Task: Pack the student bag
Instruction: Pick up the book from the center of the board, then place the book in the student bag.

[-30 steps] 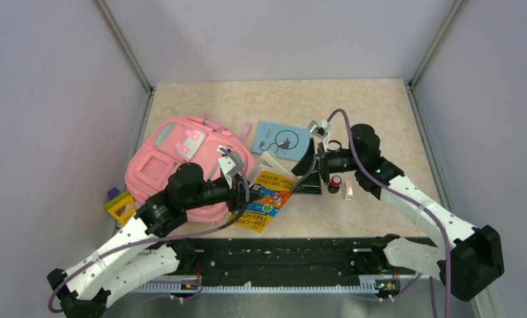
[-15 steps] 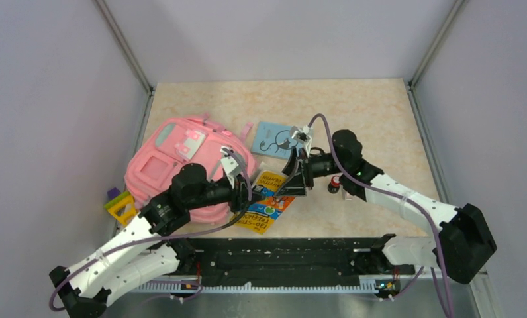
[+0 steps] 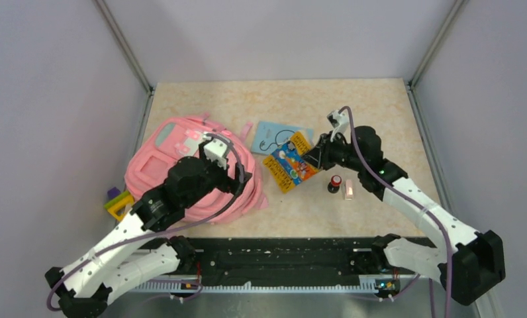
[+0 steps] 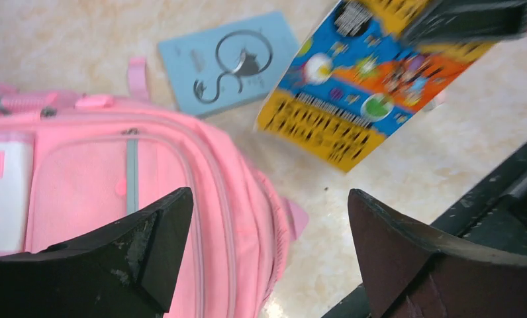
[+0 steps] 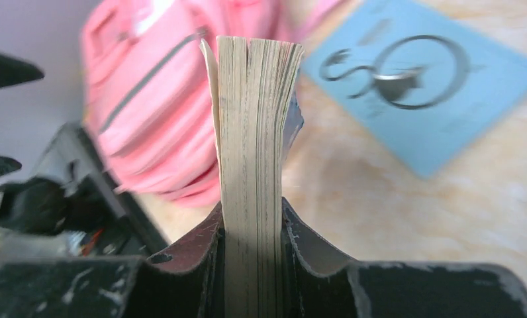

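The pink student bag [image 3: 175, 156] lies flat at the table's left; the left wrist view shows its zipped side [image 4: 82, 192]. My left gripper [image 3: 238, 177] hovers over the bag's right edge, open and holding nothing [image 4: 267, 199]. My right gripper [image 3: 314, 157] is shut on a thick colourful book [image 3: 289, 163] and holds it above the table, right of the bag. The right wrist view shows the book's page edges [image 5: 251, 132] clamped upright between the fingers [image 5: 251, 215]. In the left wrist view the book [image 4: 353, 93] hangs tilted.
A light blue notebook with a cat drawing [image 3: 279, 134] lies flat behind the held book. A small red-capped bottle [image 3: 334, 183] and a pale eraser [image 3: 348, 191] sit under the right arm. A yellow-green-purple toy [image 3: 120, 202] lies left of the bag. A black rail [image 3: 281, 255] lines the near edge.
My left gripper opened, let go of the book and drew back over the bag. My right gripper closed on the book and carried it toward the back of the table.
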Robot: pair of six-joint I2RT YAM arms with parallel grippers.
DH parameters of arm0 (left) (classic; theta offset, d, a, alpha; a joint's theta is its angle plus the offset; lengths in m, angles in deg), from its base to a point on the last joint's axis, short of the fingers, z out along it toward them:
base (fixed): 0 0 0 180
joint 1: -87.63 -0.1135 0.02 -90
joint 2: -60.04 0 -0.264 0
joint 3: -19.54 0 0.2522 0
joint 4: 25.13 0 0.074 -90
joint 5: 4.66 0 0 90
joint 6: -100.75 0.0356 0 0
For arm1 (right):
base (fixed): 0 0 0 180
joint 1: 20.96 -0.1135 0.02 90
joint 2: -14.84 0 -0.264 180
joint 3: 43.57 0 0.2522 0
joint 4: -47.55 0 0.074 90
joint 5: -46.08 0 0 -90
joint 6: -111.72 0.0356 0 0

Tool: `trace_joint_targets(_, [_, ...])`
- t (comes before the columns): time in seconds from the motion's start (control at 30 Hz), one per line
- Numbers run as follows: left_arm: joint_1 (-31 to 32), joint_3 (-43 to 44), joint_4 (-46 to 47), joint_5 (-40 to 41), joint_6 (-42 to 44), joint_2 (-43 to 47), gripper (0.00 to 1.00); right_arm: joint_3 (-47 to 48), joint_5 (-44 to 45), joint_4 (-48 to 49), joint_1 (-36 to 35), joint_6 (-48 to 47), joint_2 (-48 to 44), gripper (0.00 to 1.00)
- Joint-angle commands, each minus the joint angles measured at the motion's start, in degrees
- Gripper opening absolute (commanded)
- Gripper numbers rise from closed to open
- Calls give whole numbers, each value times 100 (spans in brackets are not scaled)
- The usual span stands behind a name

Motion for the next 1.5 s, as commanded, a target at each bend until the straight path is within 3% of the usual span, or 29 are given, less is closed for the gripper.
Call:
trace_joint_targets(0.0, [57,-315,-314,763,-348,-862,91,140,2253,-622,-15,-377,-763,0])
trace_joint_targets(0.13, [450,-690,487,786,-779,-1437,89,-115,3016,-628,-10,-456,-1366,0])
trace_joint_targets(0.23, [736,-678,736,1584,-830,-1891,91,-263,3293,-591,-14,-506,-1672,0])
trace_joint_targets(0.33, [943,-418,456,2753,-855,-2444,94,-340,3374,-578,-10,-565,-1874,0])
trace_joint_targets(0.73, [1274,417,-963,4362,-1583,-3989,96,-532,3508,-404,-10,-690,-2081,0])
trace_joint_targets(1.07, [1426,630,-1558,5119,-1754,-4230,95,-580,3430,-314,-11,-655,-2028,0])
trace_joint_targets(1.47, [1494,932,-2959,6352,-2250,-4226,94,-608,3184,-226,-10,-476,-2034,0])
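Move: The rim of the pink bag's mouth is about 4 cm ahead of my open left hand, 2 cm to its left and some 14 cm below. On the table, the blue book lies roughly 18 cm ahead of that hand and 18 cm to its right. My right hand already grips the yellow book; from there the mouth is about 28 cm left, 2 cm back and 10 cm down, and the red-capped bottle about 10 cm right and 7 cm back. My left hand plunges some 16 cm onto the bag, easing 4 cm forward with fingers wide, so that they straddle the panel beside the mouth, one finger inside. It rolls its left side up about 45 degrees, swings counter-clockwise, then rises and draws left a few centimetres. Meanwhile my right hand carries the book about 11 cm right, away from the bag, turning clockwise, then holds. ##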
